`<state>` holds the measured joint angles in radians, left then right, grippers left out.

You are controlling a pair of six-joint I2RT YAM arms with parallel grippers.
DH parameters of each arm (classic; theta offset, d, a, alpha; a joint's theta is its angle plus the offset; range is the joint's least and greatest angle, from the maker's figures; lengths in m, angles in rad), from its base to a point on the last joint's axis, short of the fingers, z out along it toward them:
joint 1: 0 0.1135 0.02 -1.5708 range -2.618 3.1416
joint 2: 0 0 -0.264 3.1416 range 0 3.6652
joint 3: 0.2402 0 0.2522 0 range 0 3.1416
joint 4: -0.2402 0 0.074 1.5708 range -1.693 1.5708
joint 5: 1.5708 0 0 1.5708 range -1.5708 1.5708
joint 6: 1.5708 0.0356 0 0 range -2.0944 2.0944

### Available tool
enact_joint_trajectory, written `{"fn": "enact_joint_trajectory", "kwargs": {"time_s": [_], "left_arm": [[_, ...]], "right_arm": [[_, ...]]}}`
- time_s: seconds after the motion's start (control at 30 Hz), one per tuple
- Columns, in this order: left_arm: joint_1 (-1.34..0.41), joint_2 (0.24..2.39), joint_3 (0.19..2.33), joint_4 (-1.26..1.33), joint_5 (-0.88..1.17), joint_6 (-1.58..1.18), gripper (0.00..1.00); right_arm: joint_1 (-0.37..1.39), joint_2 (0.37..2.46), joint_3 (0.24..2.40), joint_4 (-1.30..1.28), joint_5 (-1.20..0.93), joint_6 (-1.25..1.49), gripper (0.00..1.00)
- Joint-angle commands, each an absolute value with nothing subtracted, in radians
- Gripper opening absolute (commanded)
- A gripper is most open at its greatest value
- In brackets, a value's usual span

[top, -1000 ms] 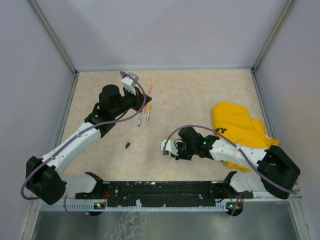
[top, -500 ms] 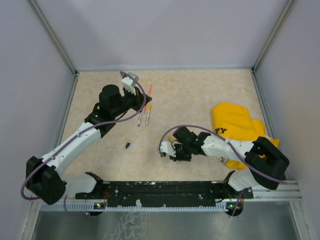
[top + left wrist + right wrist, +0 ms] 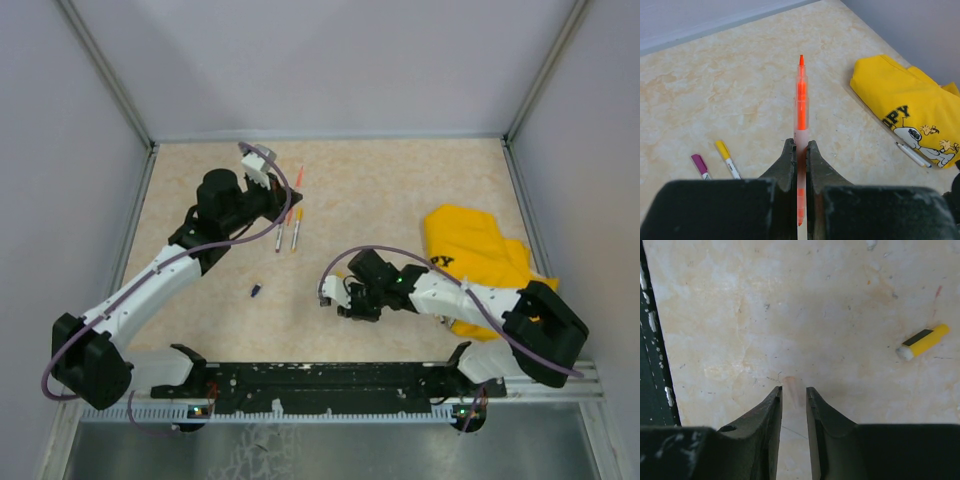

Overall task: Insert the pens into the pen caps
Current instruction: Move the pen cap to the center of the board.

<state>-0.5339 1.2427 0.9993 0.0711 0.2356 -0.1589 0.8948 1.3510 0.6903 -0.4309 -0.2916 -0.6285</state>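
My left gripper (image 3: 800, 145) is shut on an orange-pink pen (image 3: 801, 95), whose bare tip points away from the wrist. It hangs over the far left of the table (image 3: 400, 190). In the top view this pen (image 3: 298, 178) sticks out beyond the left gripper (image 3: 283, 205). Two pens (image 3: 279, 237) (image 3: 296, 232) lie just below it, one with a purple end (image 3: 699, 164) and one with a yellow end (image 3: 723, 150). A dark blue cap (image 3: 256, 291) lies alone. My right gripper (image 3: 793, 388) hovers low, jaws slightly apart around a faint orange-pink blur. A yellow cap (image 3: 921, 341) lies behind it.
A yellow cloth (image 3: 480, 260) is bunched at the right, with a grey pen (image 3: 912, 154) along its near edge. The black rail (image 3: 330, 378) runs along the table's front edge, close to the right gripper (image 3: 335, 300). Grey walls enclose the table.
The right gripper's jaws have opened from nearly shut to a narrow gap, and its arm shifted slightly. The left arm and its pen have not moved.
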Motion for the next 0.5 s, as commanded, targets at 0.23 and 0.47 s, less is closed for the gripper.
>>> {"fn": "enact_joint_trajectory", "kwargs": {"time_s": [0.23,0.47], "left_arm": [[-0.53,1.213,0.991,0.09,0.237,-0.151,0.0],[-0.529,1.216,0.991,0.089,0.237,-0.152,0.0]], "right_arm": [[0.909,1.089,0.607,-0.091,-0.083,-0.17,0.27],[0.911,1.056,0.623,-0.1,0.05,0.183,0.28]]}}
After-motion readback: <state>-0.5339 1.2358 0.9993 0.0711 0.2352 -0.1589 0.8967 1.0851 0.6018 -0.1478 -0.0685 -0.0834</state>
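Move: The yellow pen cap lies about 8 cm ahead of the empty right hand, 1 cm to its left and 1 cm lower; a faint pale mark lies right under its fingertips. From the same hand, the blue cap is some 18 cm to the left and 5 cm farther out, the yellow-capped pen about 10 cm left and 16 cm ahead. From the left hand the yellow pen cap lies roughly 12 cm back, 6 cm to the right and 26 cm below. The right hand climbs quickly off the table by about 7 cm from just above the pale mark, carrying some 4 cm forward onto the yellow pen cap's side and drifting 2 cm left before the leftward drift stops. As it rises, the wrist swings clockwise by some 30 degrees and tips the fingers up nearer level, so that they point more forward; they stay about a quarter open, with nothing between them. ##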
